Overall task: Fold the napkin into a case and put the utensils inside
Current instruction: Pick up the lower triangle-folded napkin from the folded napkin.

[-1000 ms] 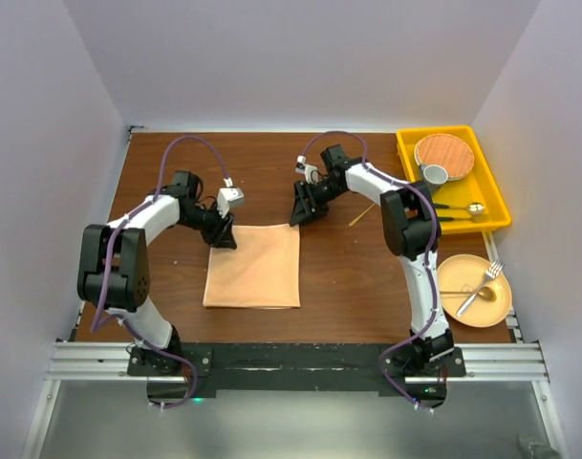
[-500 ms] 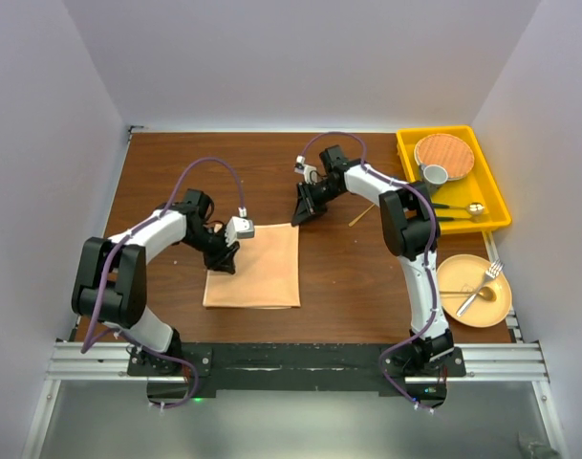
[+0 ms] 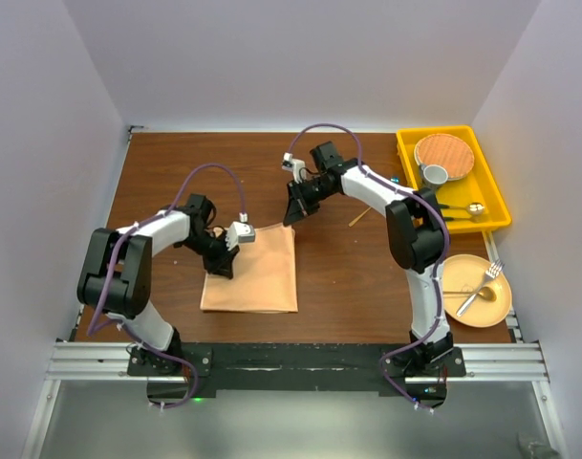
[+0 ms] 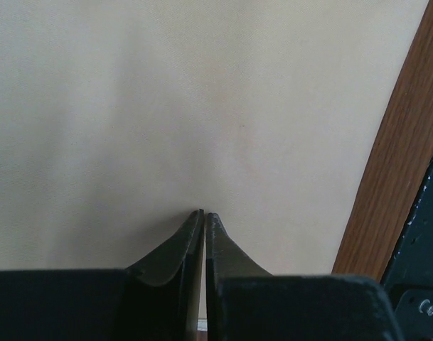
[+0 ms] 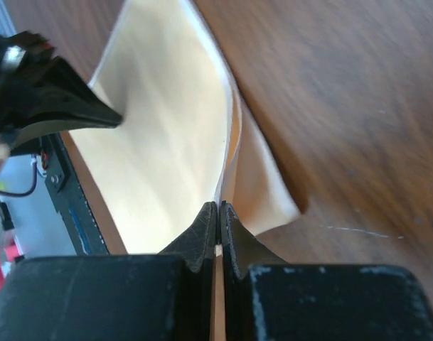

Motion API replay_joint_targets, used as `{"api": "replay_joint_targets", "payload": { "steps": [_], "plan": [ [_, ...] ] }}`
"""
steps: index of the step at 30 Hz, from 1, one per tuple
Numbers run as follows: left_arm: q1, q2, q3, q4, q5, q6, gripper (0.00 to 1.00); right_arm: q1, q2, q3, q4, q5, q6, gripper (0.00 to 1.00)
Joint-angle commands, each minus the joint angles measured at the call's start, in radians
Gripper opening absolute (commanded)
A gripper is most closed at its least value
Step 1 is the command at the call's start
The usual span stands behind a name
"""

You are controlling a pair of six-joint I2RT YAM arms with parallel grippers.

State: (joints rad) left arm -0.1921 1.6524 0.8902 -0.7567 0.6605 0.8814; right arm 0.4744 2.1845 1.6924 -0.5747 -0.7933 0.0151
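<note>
The peach napkin (image 3: 257, 273) lies folded into a rectangle on the brown table. My left gripper (image 3: 224, 266) sits at its left edge. In the left wrist view the jaws (image 4: 204, 213) are pressed together on top of the cloth (image 4: 202, 106). My right gripper (image 3: 292, 215) is at the far right corner, shut on the cloth. The right wrist view shows that corner (image 5: 266, 192) raised and running into the jaws (image 5: 219, 206). A silver fork (image 3: 489, 277) and a spoon (image 3: 470, 301) rest on the round plate (image 3: 501, 306) at the right. No case shows.
A yellow tray (image 3: 491, 196) at the back right holds a wooden disc (image 3: 443, 151), a small cup (image 3: 434, 174) and another spoon (image 3: 460, 207). A thin stick (image 3: 360, 214) lies on the table right of the right gripper. White walls close in the table.
The left gripper slid nearer along the napkin's left edge and closed. The right gripper closed on the far right corner and raised it; the cloth shifted slightly.
</note>
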Motion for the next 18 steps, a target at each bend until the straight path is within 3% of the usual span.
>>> {"api": "replay_joint_targets", "payload": {
  "steps": [1,3,7,13,14,15,16,18],
  "plan": [
    [0.010,-0.081,-0.008,0.116,0.086,-0.042,0.09,0.004,-0.071,-0.016,0.027,0.028,-0.069,0.00],
    [-0.013,-0.157,-0.026,0.215,0.132,-0.126,0.13,0.003,-0.057,-0.016,0.015,0.032,-0.075,0.00],
    [-0.125,-0.177,-0.011,0.454,0.072,-0.226,0.14,0.003,-0.037,-0.019,0.018,0.040,-0.078,0.00],
    [-0.247,-0.079,0.047,0.491,0.025,-0.219,0.12,0.006,-0.006,0.003,-0.005,0.055,-0.089,0.00],
    [-0.250,-0.063,0.049,0.487,0.024,-0.214,0.12,0.004,0.000,0.016,-0.026,0.062,-0.093,0.04],
    [-0.250,-0.060,0.049,0.485,0.024,-0.213,0.12,0.004,0.006,0.019,-0.031,0.075,-0.095,0.19],
    [-0.250,-0.062,0.040,0.485,0.018,-0.208,0.12,0.004,0.009,0.023,-0.034,0.088,-0.096,0.27],
    [-0.250,-0.065,0.027,0.479,0.016,-0.199,0.12,0.003,0.009,0.020,-0.027,0.117,-0.093,0.37]
  ]
}}
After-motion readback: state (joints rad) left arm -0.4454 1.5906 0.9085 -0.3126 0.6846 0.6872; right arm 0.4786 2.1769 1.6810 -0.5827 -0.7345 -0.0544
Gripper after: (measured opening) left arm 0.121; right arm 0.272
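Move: The napkin's far right corner, lifted in the right hand's shut fingers, lies about 13 cm ahead of the left hand, some 16 cm to its right and 5 cm higher; the napkin's middle is about 2 cm ahead of the left hand, 6 cm to its right and 1 cm below. From the right hand, the corner is right at the fingertips, and a wooden stick lies about 19 cm to the right, 2 cm ahead and 7 cm down. The left hand comes up off the napkin by some 5 cm, heading forward at first and then mainly right, about 10 cm across and 5 cm forward in all, towards the lifted corner and the right gripper, its fingertips swinging forward by 20-odd degrees and staying nearly shut. The right hand stays about in place above the table, rising a centimetre and then easing back down with the corner pinched, and only at the very end parts its fingers to loosen that grip. ##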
